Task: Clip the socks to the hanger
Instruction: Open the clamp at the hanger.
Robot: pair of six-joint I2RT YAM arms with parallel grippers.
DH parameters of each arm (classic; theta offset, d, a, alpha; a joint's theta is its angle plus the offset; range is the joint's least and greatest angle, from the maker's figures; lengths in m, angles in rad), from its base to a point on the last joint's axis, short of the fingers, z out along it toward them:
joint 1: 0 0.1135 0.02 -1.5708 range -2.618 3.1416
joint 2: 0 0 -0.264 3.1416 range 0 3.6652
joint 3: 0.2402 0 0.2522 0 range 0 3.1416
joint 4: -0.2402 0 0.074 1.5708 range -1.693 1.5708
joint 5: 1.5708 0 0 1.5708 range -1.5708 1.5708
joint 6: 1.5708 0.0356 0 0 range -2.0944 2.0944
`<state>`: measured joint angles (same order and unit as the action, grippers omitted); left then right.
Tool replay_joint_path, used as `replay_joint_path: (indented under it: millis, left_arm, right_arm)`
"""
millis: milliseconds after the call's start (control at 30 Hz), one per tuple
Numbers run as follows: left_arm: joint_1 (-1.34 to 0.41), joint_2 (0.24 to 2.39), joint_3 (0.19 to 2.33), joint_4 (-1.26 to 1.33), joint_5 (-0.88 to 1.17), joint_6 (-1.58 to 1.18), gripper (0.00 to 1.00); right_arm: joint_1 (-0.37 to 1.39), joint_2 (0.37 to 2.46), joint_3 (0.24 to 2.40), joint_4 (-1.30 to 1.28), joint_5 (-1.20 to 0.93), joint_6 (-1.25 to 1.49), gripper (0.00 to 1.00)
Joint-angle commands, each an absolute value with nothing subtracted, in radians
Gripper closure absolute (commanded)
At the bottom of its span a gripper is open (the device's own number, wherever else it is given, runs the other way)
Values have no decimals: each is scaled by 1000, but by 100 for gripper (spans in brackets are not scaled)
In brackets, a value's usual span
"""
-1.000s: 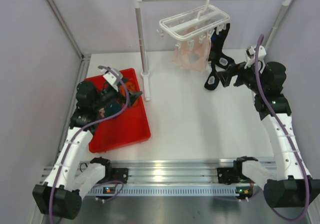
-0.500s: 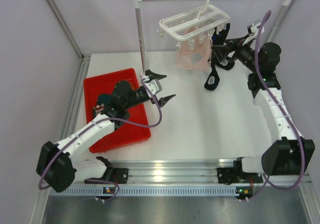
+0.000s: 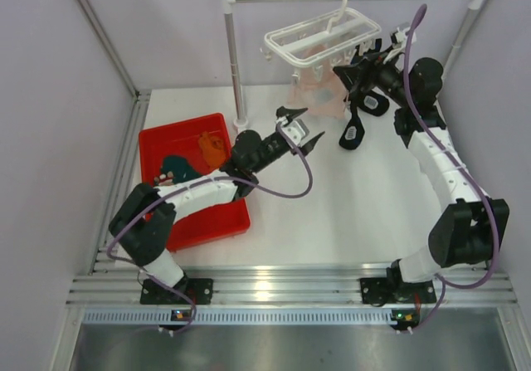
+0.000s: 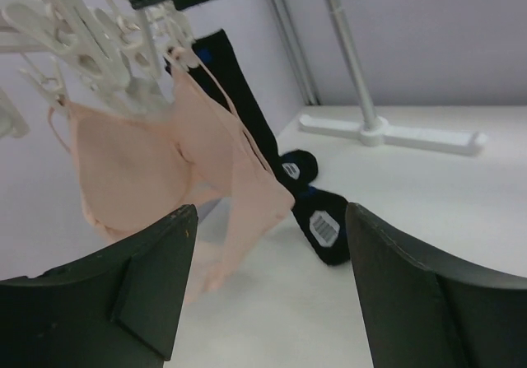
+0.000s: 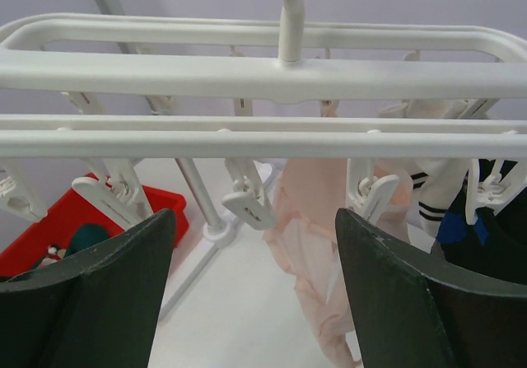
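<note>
An orange sock point(image 3: 213, 145) and a dark teal sock point(image 3: 177, 169) lie in the red tray point(image 3: 207, 222). The white hanger point(image 3: 323, 35) hangs by its hook from the metal rail. My left gripper point(image 3: 305, 128) hovers open and empty over the table between tray and hanger. In its wrist view the left gripper point(image 4: 268, 290) faces the hanger's clips point(image 4: 99, 47). My right gripper point(image 3: 353, 65) is open and empty, just right of the hanger. In the right wrist view the hanger point(image 5: 263, 72) fills the top above the right gripper point(image 5: 255, 294), and the teal sock point(image 5: 82, 240) shows in the tray.
A pale pink pair point(image 3: 319, 93) and long black socks point(image 3: 353, 130) hang from the hanger, the black toes reaching the table. The rail stand's pole point(image 3: 234, 64) and foot point(image 3: 243, 126) stand between tray and hanger. Walls close in on both sides.
My left arm swung from over the red tray to the right, toward the hanger, with nothing in its jaws. My right arm rose and moved left, up to the hanger's side.
</note>
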<state>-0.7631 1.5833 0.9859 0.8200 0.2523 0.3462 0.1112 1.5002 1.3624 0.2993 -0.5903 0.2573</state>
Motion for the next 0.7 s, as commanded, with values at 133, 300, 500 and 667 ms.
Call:
replay_joint_path:
  millis: [133,300,500,667]
  left_arm:
    - [-770,1870,1255,1210,94,282,28]
    - [-787,2067,1452,1347,15,362,42]
    - [-811,2232,1603,1465,-70,478,42]
    - [-815,2284,1686,1483,-135,497,41]
  right_arm:
    - [103,1396,1388,284,-552,270,23]
    - [91,1355,1405,209,-491,259,22]
    - [60,1330,1411,160,-462,256,22]
    - [8,1347,1414,150,-523,298,23]
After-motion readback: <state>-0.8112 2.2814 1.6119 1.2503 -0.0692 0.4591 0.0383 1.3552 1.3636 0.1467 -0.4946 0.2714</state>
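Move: The clamp holding the pink cloth is some 16 cm ahead of my left hand, 9 cm right and 9 cm higher; from my right hand it is about 5 cm ahead, 1 cm right and 1 cm up. Counted from that clamp, an empty clamp hangs level, 3 cm nearer me and 4 cm left; the pink cloth's middle is 2 cm farther, 3 cm left and 9 cm lower; the black socks' middle is 2 cm farther, 4 cm right and 12 cm lower. I bring my left hand about 12 cm forward and some 8 cm right, in towards the pink cloth below its clamp, rising a little and sinking back while the fingers tilt up, swing counter-clockwise and partly close. My right hand makes room, easing about 5 cm right, up and slightly back from the hanger, fingers kept open and turning slightly clockwise. ##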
